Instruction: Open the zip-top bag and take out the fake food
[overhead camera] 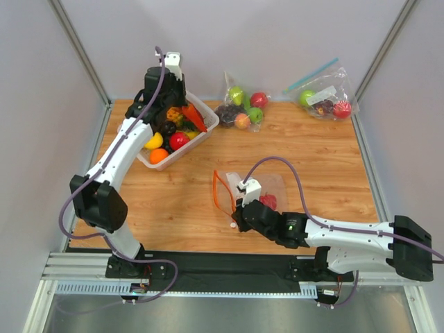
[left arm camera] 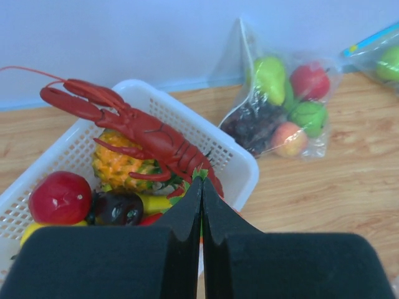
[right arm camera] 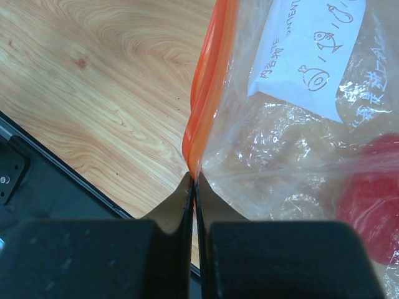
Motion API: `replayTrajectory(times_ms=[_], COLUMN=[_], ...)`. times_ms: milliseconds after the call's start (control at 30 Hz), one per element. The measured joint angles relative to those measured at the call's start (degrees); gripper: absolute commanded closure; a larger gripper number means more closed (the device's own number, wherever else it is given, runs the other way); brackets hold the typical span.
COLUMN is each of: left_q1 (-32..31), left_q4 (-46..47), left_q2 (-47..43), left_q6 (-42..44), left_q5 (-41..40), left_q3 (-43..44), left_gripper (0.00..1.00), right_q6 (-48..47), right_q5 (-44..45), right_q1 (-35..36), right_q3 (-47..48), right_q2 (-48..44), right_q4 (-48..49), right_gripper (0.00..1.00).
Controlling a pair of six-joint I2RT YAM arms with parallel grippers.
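The zip-top bag (overhead camera: pixel 260 189) lies on the table's near middle, clear, with a white label (right arm camera: pixel 305 50) and an orange-red zip strip (right arm camera: pixel 209 81). My right gripper (overhead camera: pixel 237 211) (right arm camera: pixel 194 177) is shut on the near end of that strip. A glossy red piece (right arm camera: pixel 368 193) (overhead camera: pixel 269 201) shows inside the bag. At the far left, my left gripper (overhead camera: pixel 175 107) (left arm camera: pixel 201 177) hovers over a white basket (left arm camera: pixel 230 149), shut on the carrot, whose green top (left arm camera: pixel 201 172) pokes out at the tips. The dark-red lobster (left arm camera: pixel 149 134) lies across the basket's fruit.
The basket (overhead camera: pixel 194 146) holds a pineapple (left arm camera: pixel 118 165) and round red, yellow and orange fruits. A clear bag of apples and grapes (overhead camera: pixel 241 107) (left arm camera: pixel 280 106) lies behind it to the right. A blue-zip bag (overhead camera: pixel 325 97) sits at the far right corner. Walls close three sides.
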Motion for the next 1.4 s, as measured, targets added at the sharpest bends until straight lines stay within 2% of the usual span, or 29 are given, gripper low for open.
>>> replayTrajectory(times_ms=[167, 433, 1033, 1267, 1400], left_q1=[0.50, 0.63, 4.81, 5.14, 5.11], left_q4=[1.62, 4.42, 6.34, 8.20, 11.19], left_q2=[4.55, 4.98, 5.35, 5.90, 5.79], left_q6=[0.63, 1.79, 1.62, 1.55, 1.03], left_q5=[-1.62, -4.28, -4.28, -4.02, -3.37], left_q3=[-1.88, -9.75, -1.29, -4.63, -9.79], left_gripper=[1.00, 1.00, 1.00, 1.00, 1.00], right_q6=[0.00, 0.00, 0.00, -0.02, -0.04], right_q5=[0.28, 1.14, 1.11, 1.09, 1.03], right_q1=[0.00, 0.00, 0.00, -0.11, -0.24], right_q3=[-0.26, -0.46, -0.46, -0.46, -0.42], right_q2=[-2.23, -4.11, -2.93, -1.86, -1.03], right_q4=[-0.90, -1.09, -1.14, -1.20, -1.22], right_gripper=[1.00, 1.00, 1.00, 1.00, 1.00])
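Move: The carrot hangs by its green top from the left fingers. The basket's middle, where it is being taken, lies about 4 cm ahead, 8 cm left and 27 cm below that hand. In it, the lobster is roughly 7 cm ahead, 3 cm left, and the near red fruit some 3 cm back, 4 cm left. The fruit bag stands 10 cm ahead, 20 cm right. From the right hand the basket is about 37 cm ahead, 27 cm left. Fingers still shut on the carrot's green top, the left hand dips about 10 cm towards the basket, climbs back some 7 cm while shifting forward and about 5 cm to its left, then sinks again by about 5 cm. It turns slightly counter-clockwise. The right hand keeps its pinch on the zip-top bag's orange-edged end, rising a little and settling back. ##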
